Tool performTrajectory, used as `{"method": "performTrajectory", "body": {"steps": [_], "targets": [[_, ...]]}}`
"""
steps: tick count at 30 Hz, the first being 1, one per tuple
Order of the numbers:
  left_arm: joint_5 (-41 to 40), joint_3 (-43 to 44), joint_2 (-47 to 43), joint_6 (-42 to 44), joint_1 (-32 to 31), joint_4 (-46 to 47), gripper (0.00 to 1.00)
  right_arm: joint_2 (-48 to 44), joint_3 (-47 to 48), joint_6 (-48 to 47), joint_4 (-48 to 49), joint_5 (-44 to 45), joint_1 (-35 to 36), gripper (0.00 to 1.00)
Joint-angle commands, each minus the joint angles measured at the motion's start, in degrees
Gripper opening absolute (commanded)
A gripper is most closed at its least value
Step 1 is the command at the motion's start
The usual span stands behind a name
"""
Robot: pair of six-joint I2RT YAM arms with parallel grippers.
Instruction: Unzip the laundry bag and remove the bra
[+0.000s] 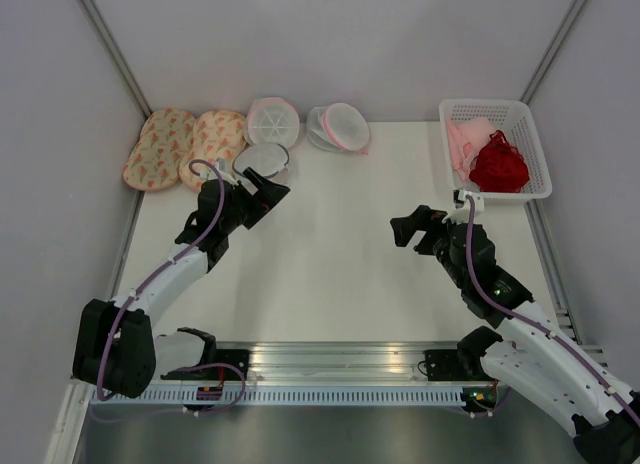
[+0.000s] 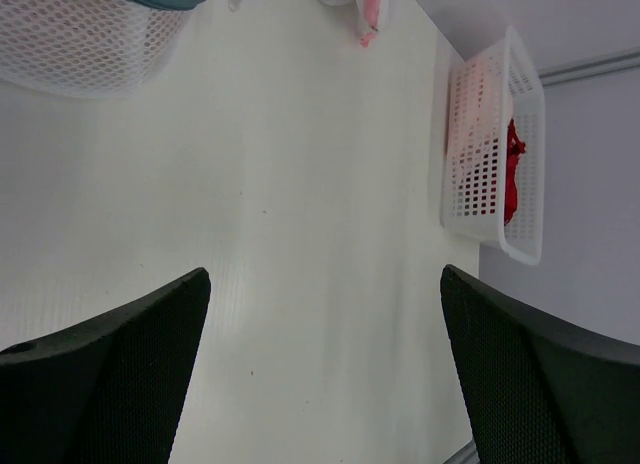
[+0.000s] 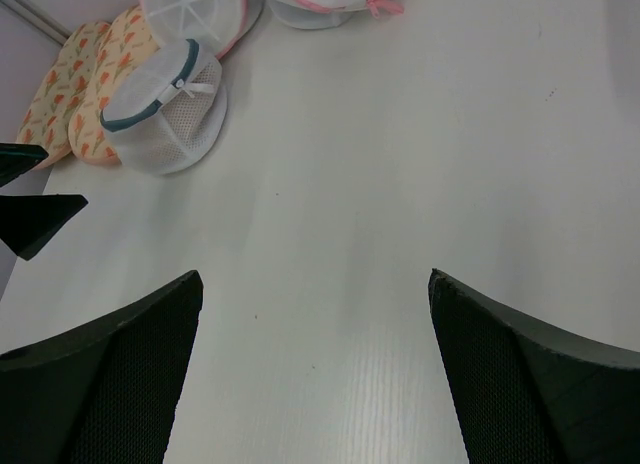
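Note:
The laundry bag [image 1: 262, 161] is a round white mesh pouch with a dark grey zipper rim, lying at the table's back left. It also shows in the right wrist view [image 3: 165, 109] and at the top left of the left wrist view [image 2: 85, 34]. The zipper looks closed. My left gripper [image 1: 271, 193] is open and empty, just in front of the bag and not touching it. My right gripper [image 1: 410, 227] is open and empty over the table's middle right, far from the bag. The bra is not in view.
Two white mesh pouches with pink trim [image 1: 272, 121] [image 1: 340, 126] lie at the back. Two orange-patterned pads [image 1: 160, 147] [image 1: 215, 142] lie at the back left. A white basket [image 1: 532, 149] at the back right holds a dark red garment [image 1: 497, 164] and a pale pink cloth [image 1: 465, 142].

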Motion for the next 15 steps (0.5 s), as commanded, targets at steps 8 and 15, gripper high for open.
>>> {"method": "performTrajectory", "body": {"steps": [8,15], "targets": [[-13.34,6.68,10.30,-7.66,2.47,3.59,1.00,0.29,0.47,1.28,2.27,-3.97,0.25,0.98],[-14.67,16.60,24.71,-13.91,5.54,4.94,0.99,-1.99,-0.93,1.99,1.49,-5.03,0.16,0.98]]}}
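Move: The laundry bag with the teal zip stands some 14 cm ahead of the left hand and 5 cm to its left, its middle about 11 cm lower. Beyond it, a round pink-trimmed bag lies about 26 cm ahead of that hand and 4 cm left; the orange-patterned pouch is roughly 21 cm ahead and 19 cm left. From the right hand, the laundry bag is some 22 cm ahead, 34 cm left and 15 cm below. Towards the near laundry bag and its teal zip the left hand reaches, gathering speed: about 9 cm forward with some 5 cm of leftward travel, and sinking mostly in the second half. Its wrist swings roughly 20 degrees counter-clockwise and tips slightly down, squaring the wide-open fingers up to the bag. ##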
